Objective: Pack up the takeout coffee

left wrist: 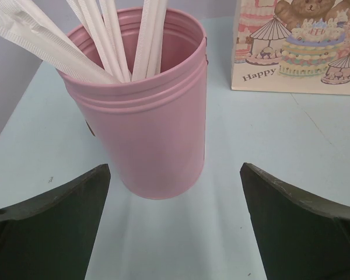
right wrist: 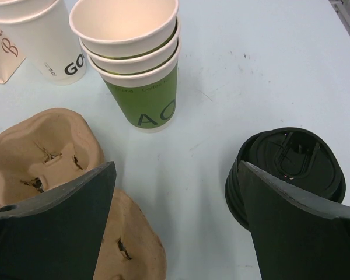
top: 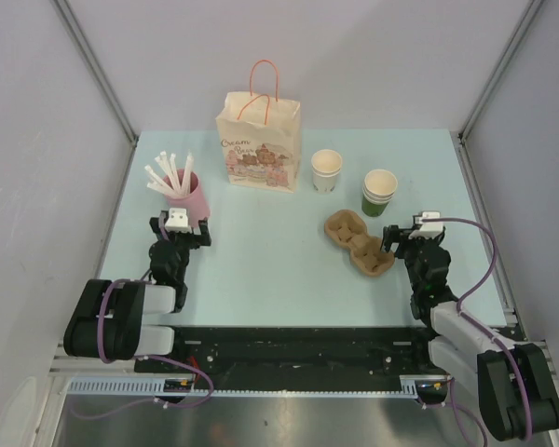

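The takeout coffee is out of view: no lidded cup shows in any view. A stack of lidless green cups [top: 379, 191] [right wrist: 137, 70] and a stack of lidless white cups [top: 326, 170] [right wrist: 41, 41] stand at the back right. A stack of black lids [right wrist: 291, 160] lies beside my right gripper [top: 412, 233] [right wrist: 178, 166], which is open over bare table, with the brown pulp tray [top: 359, 242] [right wrist: 41, 157] on its left. My left gripper [top: 180, 231] [left wrist: 175, 169] is open and empty, just in front of a pink can [top: 188, 196] [left wrist: 146, 128].
The pink can holds several wrapped straws [top: 168, 172] [left wrist: 99, 35]. A printed paper bag [top: 258, 140] [left wrist: 297, 46] with orange handles stands upright at the back middle. Grey walls close in the table on both sides and at the back.
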{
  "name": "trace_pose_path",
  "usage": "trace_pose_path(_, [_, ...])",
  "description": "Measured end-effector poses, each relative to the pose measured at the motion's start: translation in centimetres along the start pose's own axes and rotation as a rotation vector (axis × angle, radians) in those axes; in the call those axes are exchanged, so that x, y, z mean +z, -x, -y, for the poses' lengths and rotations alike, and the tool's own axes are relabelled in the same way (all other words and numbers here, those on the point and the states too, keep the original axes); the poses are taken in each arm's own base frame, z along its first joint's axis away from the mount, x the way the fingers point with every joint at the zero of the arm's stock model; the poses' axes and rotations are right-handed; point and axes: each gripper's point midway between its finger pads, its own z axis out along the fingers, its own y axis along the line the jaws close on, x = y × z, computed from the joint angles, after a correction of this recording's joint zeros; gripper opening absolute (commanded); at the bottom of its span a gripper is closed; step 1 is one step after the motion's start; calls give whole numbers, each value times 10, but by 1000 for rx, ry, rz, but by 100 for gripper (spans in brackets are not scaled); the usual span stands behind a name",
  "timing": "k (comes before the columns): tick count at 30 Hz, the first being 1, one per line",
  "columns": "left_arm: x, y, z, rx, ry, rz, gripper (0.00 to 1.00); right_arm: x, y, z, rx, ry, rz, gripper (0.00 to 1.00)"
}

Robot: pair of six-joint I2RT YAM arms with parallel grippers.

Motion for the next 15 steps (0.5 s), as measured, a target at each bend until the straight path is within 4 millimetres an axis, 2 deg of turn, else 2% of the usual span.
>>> trace_pose_path(3, [0, 0, 0, 0, 0, 0, 100, -1, 1, 0, 5, 3, -11, 93])
trace_pose_path(5, [0, 0, 0, 0, 0, 0, 100, -1, 11, -1, 23, 12, 1, 94])
trace_pose_path(7, [0, 0, 0, 0, 0, 0, 100, -1, 26, -3, 44, 25, 26, 94])
trace_pose_path(11, [0, 0, 0, 0, -1, 0, 100, 1, 69, -12, 85, 68, 79, 92])
trace_pose_path(15, [-3, 8, 17, 15, -101, 16, 100, 5, 103, -22, 101, 102, 68, 89])
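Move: The green cups stand about 14 cm ahead of my right hand and 6 cm to its left, their middle some 6 cm lower. The cup tray lies roughly 10 cm to that hand's left and 2 cm ahead, the black lids 5 cm to its right and 4 cm ahead, both on the table. My left hand has the green cups about 50 cm to its right and 14 cm ahead; the pink bucket stands 13 cm ahead of it, 2 cm left. I lift my empty right hand quickly, some 10 cm almost straight up beside the green cups and clear of their rims, tilting its left side up and swinging it slightly counter-clockwise, about 5 degrees each, fingers still wide open. Near the end my open left hand starts easing right, nearly 2 cm, turning a little clockwise in front of the pink bucket. I touch nothing with either hand. ##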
